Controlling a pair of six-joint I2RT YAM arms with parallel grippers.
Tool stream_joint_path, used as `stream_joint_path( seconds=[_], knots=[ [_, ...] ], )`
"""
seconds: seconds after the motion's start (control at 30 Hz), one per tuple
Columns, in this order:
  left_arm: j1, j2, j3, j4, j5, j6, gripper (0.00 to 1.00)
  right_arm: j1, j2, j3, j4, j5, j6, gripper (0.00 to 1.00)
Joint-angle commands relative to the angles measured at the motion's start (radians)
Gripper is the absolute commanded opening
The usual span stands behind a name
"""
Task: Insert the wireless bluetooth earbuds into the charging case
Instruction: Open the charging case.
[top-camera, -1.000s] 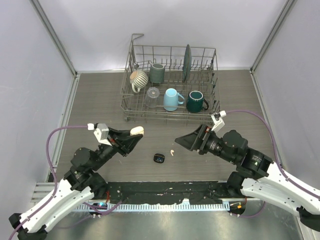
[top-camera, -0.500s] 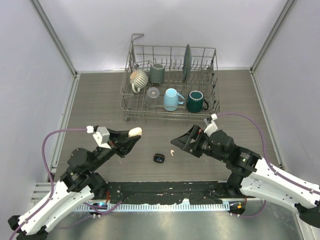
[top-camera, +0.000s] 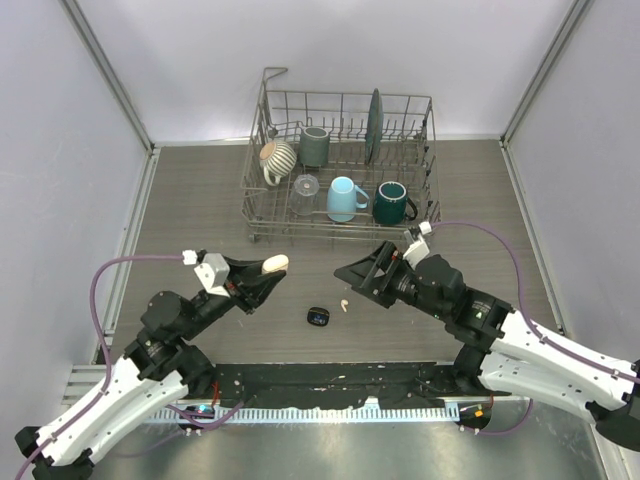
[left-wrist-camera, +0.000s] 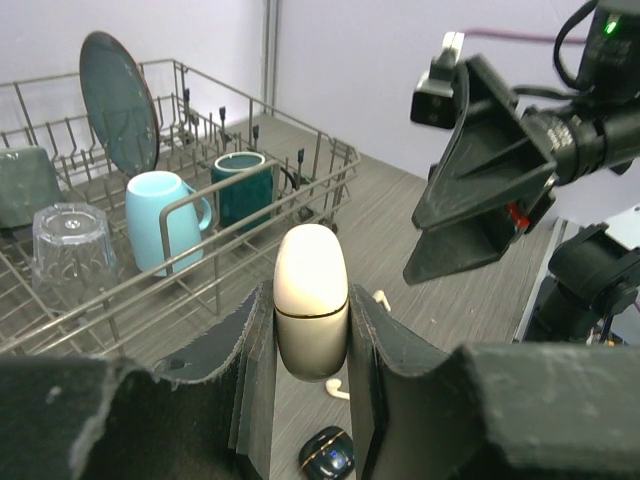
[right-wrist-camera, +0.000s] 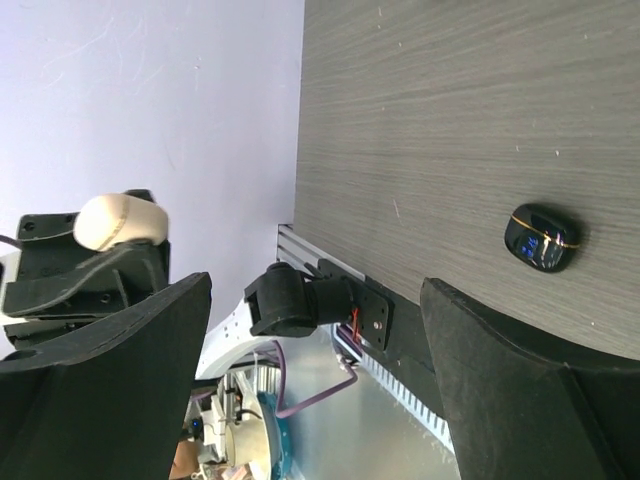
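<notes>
My left gripper (top-camera: 272, 266) is shut on a cream charging case (left-wrist-camera: 311, 300), held lid up above the table with the lid closed. A black charging case (top-camera: 318, 317) lies closed on the table, between and below both grippers. A pale cream-pink earbud (top-camera: 344, 304) lies just right of it; the left wrist view shows this earbud (left-wrist-camera: 336, 389) under the held case and a second pale one (left-wrist-camera: 380, 298) a little farther off. My right gripper (top-camera: 352, 275) hangs open over the table just above and right of the pale earbuds, nothing between its fingers (right-wrist-camera: 120, 370).
A wire dish rack (top-camera: 258, 215) stands at the back centre with a striped mug, a grey cup, a glass, a light-blue mug (top-camera: 345, 198), a dark green mug (top-camera: 392, 202) and an upright plate. Grey walls close in the left, right and back sides.
The right arm has swung left and a little lower, bringing its open gripper closer to the pale earbuds. The left gripper, still holding the cream case, has barely shifted.
</notes>
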Motion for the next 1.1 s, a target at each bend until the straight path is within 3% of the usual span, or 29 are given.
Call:
stream_joint_path(
  seconds=[0.0, 0.3, 0.63, 0.73, 0.87, 1.07],
  knots=[
    [-0.003, 0.044, 0.053, 0.013, 0.021, 0.041, 0.0, -0.007, 0.017, 0.078, -0.006, 0.044, -0.074, 0.91],
    [-0.002, 0.078, 0.072, 0.007, 0.055, 0.018, 0.0, -0.055, 0.109, 0.112, -0.026, -0.116, -0.111, 0.91],
    [-0.002, 0.003, -0.009, 0.097, 0.07, 0.019, 0.0, -0.067, 0.011, 0.043, 0.063, -0.18, -0.027, 0.91],
    [-0.003, 0.008, -0.026, 0.125, 0.09, 0.042, 0.0, -0.065, 0.02, 0.017, 0.158, -0.229, 0.027, 0.91],
    [-0.002, 0.029, -0.029, 0.135, 0.115, 0.064, 0.0, -0.068, 0.08, -0.023, 0.418, -0.297, 0.126, 0.91],
    [-0.002, 0.037, -0.052, 0.187, 0.116, 0.082, 0.0, -0.07, 0.275, -0.016, 0.686, -0.413, 0.241, 0.9]
  ],
)
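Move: The white charging case is already clamped in my left fingertips, about 1 cm ahead and 1 cm to the right of that hand. From my open right gripper it lies roughly 16 cm to the left, level fore and aft, and some 5 cm higher. Down on the table, about 21 cm below my right hand, are the black case, about 8 cm left and 2 cm back, and a white earbud, some 2 cm left and 1 cm ahead. With its fingers kept wide open, I dip my right hand slightly forward and down, draw it back and raise it about 4 cm from the low point, then swing it left towards the charging case, ending some 5 cm farther left. As it closes in, the wrist turns about 20 degrees, lifting the down-slanted fingers towards level and swinging them counter-clockwise. My left hand keeps its grip on the case, swaying only a centimetre or so. ##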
